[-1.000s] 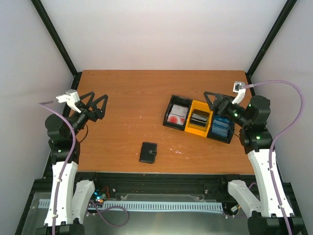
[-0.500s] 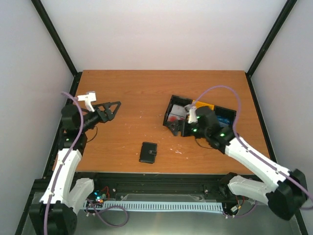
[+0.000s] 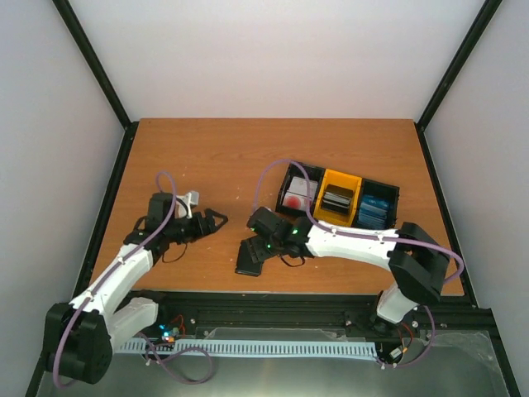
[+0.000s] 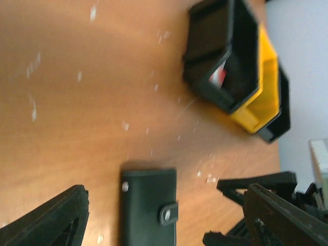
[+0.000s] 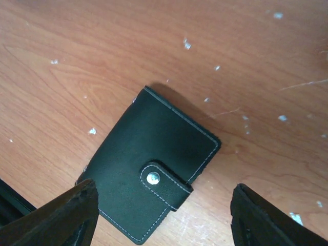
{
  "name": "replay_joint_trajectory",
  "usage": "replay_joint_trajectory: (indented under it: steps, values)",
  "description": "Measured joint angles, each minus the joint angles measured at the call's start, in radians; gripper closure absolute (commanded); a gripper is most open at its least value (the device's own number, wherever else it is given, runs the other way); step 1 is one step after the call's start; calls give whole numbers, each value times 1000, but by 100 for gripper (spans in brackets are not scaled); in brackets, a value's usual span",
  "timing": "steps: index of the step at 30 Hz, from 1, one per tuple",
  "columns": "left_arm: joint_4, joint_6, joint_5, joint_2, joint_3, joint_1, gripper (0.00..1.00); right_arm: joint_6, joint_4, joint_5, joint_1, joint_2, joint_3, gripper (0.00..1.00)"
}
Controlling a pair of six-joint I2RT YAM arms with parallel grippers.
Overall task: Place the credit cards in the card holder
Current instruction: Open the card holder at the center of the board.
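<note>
The card holder [image 5: 154, 174] is a shut black wallet with a snapped tab, lying flat on the wooden table near its front edge. My right gripper [image 5: 161, 218] hangs open just above it, a finger on each side, touching nothing. In the top view that gripper [image 3: 254, 251] hides part of the card holder [image 3: 245, 266]. My left gripper [image 3: 216, 222] stands open a little to the left, pointing at the card holder [image 4: 148, 205]. The credit cards lie in the trays: red-and-white [image 3: 296, 198], dark grey [image 3: 335, 201], light blue [image 3: 374, 211].
A joined row of trays, black [image 3: 291, 175], yellow [image 3: 340, 217] and black [image 3: 388, 197], stands right of the middle. The right arm [image 3: 355, 241] stretches across the table in front of it. Black frame posts rise at the back corners.
The right arm swung from the trays leftward and down over the card holder. The left arm moved from the left edge rightward and nearer, toward the holder.
</note>
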Motion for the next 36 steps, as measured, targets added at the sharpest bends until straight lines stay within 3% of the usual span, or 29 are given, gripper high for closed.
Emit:
replay_joint_trajectory:
  steps: [7, 12, 20, 24, 29, 36]
  values:
    - [-52, -37, 15, -45, -147, -105, 18, -29, -29, -44, 52, 44, -19, 52]
    - [-48, -86, 27, -91, -212, -159, 24, -37, -46, -97, 55, 45, -74, 67]
    - [3, -167, -24, 27, -228, -301, 33, -20, -23, -88, 55, 124, -72, 77]
    - [13, -185, -60, 87, -225, -327, 44, -13, -23, -55, 55, 151, -60, 83]
    - [129, -211, -48, 156, -229, -332, 57, -27, -14, -12, 50, 182, -32, 86]
    - [215, -243, -80, 272, -197, -335, 60, -45, 46, 8, -3, 221, -3, 84]
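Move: Beneath both grippers lies the closed card holder: from the left hand about 8 cm back, 9 cm to the right and 13 cm down; from the right hand some 4 cm to the left, barely 1 cm ahead and 8 cm down. From the right hand, the near black bin is about 21 cm ahead and 10 cm right, 6 cm lower, with the yellow bin beside it, 19 cm ahead and 22 cm right. Sinking about 12 cm while going back and right, its fingers tipping some 20 degrees farther down, the left hand reaches the holder's near, spine-side end, then eases forward with the fingers closing to under half open around it. The right hand drops about 8 cm and draws back, nearly shutting, then slides forward 5 cm low over the board until its tips meet the snap strap's edge. ##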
